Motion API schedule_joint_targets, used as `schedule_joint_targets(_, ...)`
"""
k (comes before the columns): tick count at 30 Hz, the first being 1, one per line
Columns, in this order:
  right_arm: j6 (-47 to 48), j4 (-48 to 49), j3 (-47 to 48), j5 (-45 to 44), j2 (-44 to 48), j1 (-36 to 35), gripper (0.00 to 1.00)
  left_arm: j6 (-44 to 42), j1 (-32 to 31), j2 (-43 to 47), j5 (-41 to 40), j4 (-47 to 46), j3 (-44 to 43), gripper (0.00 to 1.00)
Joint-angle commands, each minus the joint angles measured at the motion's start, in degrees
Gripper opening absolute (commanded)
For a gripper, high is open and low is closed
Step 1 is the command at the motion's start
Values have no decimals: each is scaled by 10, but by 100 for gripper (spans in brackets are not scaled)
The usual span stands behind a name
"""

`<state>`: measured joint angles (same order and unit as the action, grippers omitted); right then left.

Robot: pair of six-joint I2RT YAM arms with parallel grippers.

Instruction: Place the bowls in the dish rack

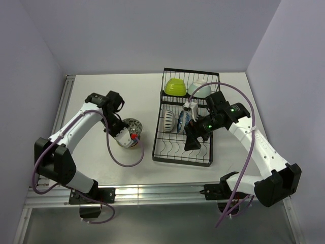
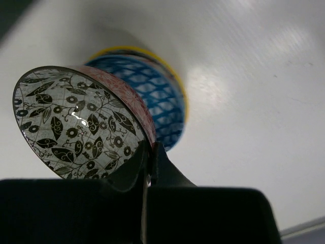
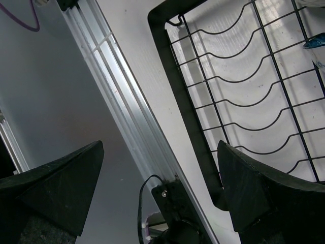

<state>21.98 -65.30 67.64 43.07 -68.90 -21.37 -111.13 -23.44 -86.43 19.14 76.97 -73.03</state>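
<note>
My left gripper [image 2: 150,152] is shut on the rim of a bowl with a black floral inside and a pink-red outside [image 2: 71,122], holding it tilted over a blue lattice bowl with a yellow rim [image 2: 157,101] that sits on the table. From above, this pair lies left of the dish rack [image 1: 158,152], with the held bowl [image 1: 133,124] by my left gripper [image 1: 125,134]. In the rack stand a lime green bowl [image 1: 174,87], a pale mint bowl [image 1: 199,89], a striped white bowl [image 1: 168,121] and a blue patterned bowl [image 1: 183,122]. My right gripper [image 1: 194,138] hovers open and empty over the rack's near slots [image 3: 244,101].
An aluminium rail [image 3: 132,127] runs along the table's near edge just beyond the rack's corner. Another rail [image 1: 65,96] borders the table's left side. Purple cables loop from both arms, one hanging in the air near the left bowls [image 1: 122,160].
</note>
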Motion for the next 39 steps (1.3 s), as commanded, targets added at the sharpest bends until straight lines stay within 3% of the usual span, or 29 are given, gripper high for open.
schedule_joint_targets(1,-3,-8,21,5,21,14,100,84,-3,15,142,17,-86,0)
schedule_joint_targets(7,7,-23,18,47,35,73,100,229,-13,41,271,15,-99,0)
schedule_joint_targets(13,13,-29,6,59,53,126,100,459,-19,64,431,-57,-79,0)
schedule_joint_targets(15,17,-38,11,63,52,135,100,579,-27,91,456,-151,-40,0)
schedule_joint_targets(17,19,-38,14,62,52,147,100,761,-37,119,478,-264,25,0)
schedule_joint_targets(18,19,-35,18,60,54,152,100,832,-45,152,478,-407,52,0)
schedule_joint_targets(19,16,-32,17,59,56,159,100,906,-51,170,475,-481,82,0)
schedule_joint_targets(20,10,-23,19,57,57,164,100,1051,-64,187,457,-550,142,0)
schedule_joint_targets(21,9,-21,20,58,60,167,100,1124,-71,216,445,-687,170,0)
schedule_joint_targets(25,6,-15,24,52,69,180,100,1411,-111,243,373,-878,259,0)
schedule_joint_targets(28,1,-11,21,48,76,190,100,1562,-131,239,305,-972,314,0)
schedule_joint_targets(31,-4,-8,17,49,83,194,100,1666,-150,223,254,-1082,359,0)
schedule_joint_targets(39,-16,8,20,38,94,197,100,1783,-203,132,180,-1263,381,0)
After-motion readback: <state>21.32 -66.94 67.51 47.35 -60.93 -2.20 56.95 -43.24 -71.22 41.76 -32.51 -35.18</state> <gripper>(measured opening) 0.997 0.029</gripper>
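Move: The left hand already holds the dark-floral bowl by its rim. The open slots in the rack's front-left part lie about 24 cm to its right, 8 cm back and some 7 cm below. The striped bowl stands 24 cm right and 4 ahead, the blue-flower bowl 30 right and 4 ahead, the bowl stack 4 right and 4 back, 9 below. From the right hand those slots lie level with it, about 10 cm left and 14 below. Keeping its pinch on the bowl's rim, the left hand lifts off above the stack, then swings right and back to over the rack's front-left slots, ending about 22 cm to the right, 8 back and 11 higher. On the way the wrist swings over by well over 90 degrees, until the fingers point level to the right. The right hand, open, clears out some 5 cm to the right, rising slightly. ##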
